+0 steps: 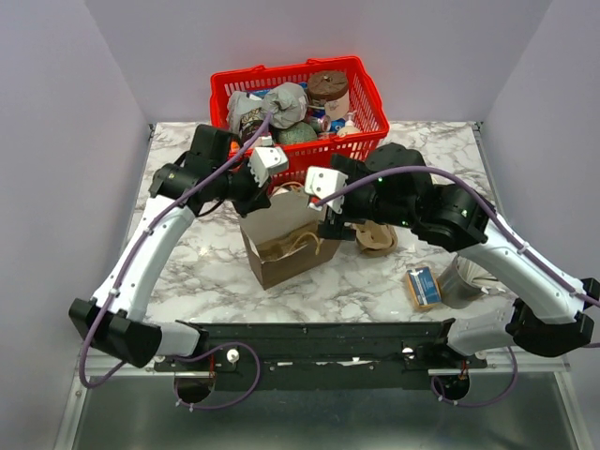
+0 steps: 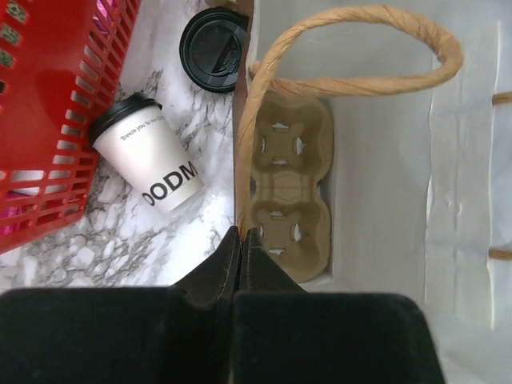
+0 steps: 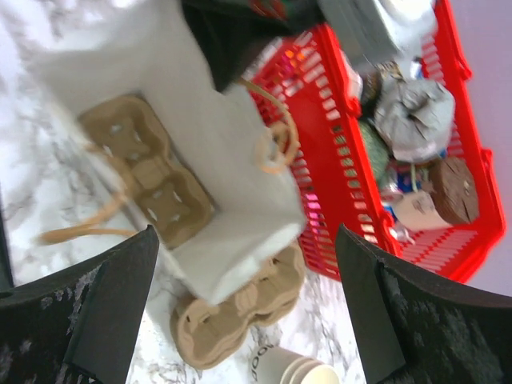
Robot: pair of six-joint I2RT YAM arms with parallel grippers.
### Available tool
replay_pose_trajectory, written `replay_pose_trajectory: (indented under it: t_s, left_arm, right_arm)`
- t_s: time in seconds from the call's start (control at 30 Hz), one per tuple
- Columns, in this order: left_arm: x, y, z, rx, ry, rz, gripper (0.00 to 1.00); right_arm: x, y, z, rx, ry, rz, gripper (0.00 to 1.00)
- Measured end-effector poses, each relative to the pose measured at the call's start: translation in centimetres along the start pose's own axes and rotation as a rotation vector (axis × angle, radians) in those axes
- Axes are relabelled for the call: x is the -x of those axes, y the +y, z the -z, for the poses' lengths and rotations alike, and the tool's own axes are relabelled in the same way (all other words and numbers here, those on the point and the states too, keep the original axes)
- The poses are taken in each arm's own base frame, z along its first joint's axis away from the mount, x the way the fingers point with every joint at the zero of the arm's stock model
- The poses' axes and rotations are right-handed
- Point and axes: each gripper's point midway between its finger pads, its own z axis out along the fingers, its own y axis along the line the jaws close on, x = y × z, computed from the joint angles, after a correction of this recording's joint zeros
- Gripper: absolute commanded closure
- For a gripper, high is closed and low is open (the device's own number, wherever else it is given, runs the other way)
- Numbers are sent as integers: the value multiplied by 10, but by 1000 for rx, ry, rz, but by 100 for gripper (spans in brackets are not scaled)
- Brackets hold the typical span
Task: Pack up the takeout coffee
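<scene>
The takeout coffee, a white cup with a black dome lid and dark print, lies tilted on the marble beside the red basket. It is outside the brown paper bag. My left gripper is shut on the bag's rim where the twisted paper handle meets the wall. A cardboard cup carrier rests on the bag's floor. My right gripper hangs open above the bag, with nothing between its fingers. The top view hides the coffee behind the bag.
A loose black lid lies beyond the coffee. The red basket of groceries stands at the back. A stack of spare carriers and a stack of lidless cups lie right of the bag, with a small blue box nearby.
</scene>
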Motion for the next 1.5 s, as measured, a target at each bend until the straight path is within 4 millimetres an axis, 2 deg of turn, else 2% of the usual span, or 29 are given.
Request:
replay_pose_trajectory:
  t_s: [0.13,0.27,0.4,0.47,0.53,0.63,0.8,0.93,1.1,1.23,1.33,1.5]
  left_arm:
    - [7,-12,30,52,-48,-120,100]
    - [6,-35,66,108,-113,-271,100]
    - [-14,-58,76,94,-105,-369,100]
    - [-28,-66,75,81,-90,-405,100]
    - [-51,-74,71,58,-54,-436,100]
    - [-69,-83,73,48,-32,-485,100]
    - [-70,-90,86,85,-61,-520,100]
    - [-67,-79,94,159,-36,-443,100]
    - [-64,-53,104,291,25,-313,100]
    - [-71,-35,116,409,57,-199,100]
    - [-76,-22,130,508,79,-125,100]
    - [-92,1,155,664,134,11,100]
  right_arm:
    - [-13,-18,1,-86,24,-33,0]
    - [-27,-25,11,-149,31,-68,0]
    - [-47,-18,14,-169,55,-75,0]
    - [-57,-13,11,-165,77,-77,0]
    - [-64,-9,6,-156,95,-80,0]
    - [-70,-7,4,-153,110,-84,0]
    - [-69,-10,4,-164,105,-87,0]
    - [-66,-11,2,-160,100,-86,1]
    - [-65,-6,-10,-97,99,-91,3]
    - [-64,-2,-23,-32,96,-106,3]
    - [-73,-1,-38,8,130,-128,3]
    - [-76,-3,-51,48,146,-166,3]
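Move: The left gripper already grips the paper bag's handle. The bag's middle lies about 4 cm back, 3 cm right and 15 cm below; the clear table it goes to lies some 20 cm left and 5 cm back. The tipped coffee cup is about 10 cm straight ahead of this hand, with the red basket's middle 17 cm beyond the cup. From the open right gripper the cup lies 16 cm ahead, 8 cm left and 34 cm below; the black lid is 13 cm ahead, 4 cm right. Keep the left gripper shut on the bag's handle and draw the bag back from the cup about 13 cm, rising then sinking a little. Then carry it left and slightly forward, turning the wrist some 45 degrees counter-clockwise. Bring the open right gripper right and down, pause, then lower it farther and ease it forward and left towards the cup, touching nothing. ##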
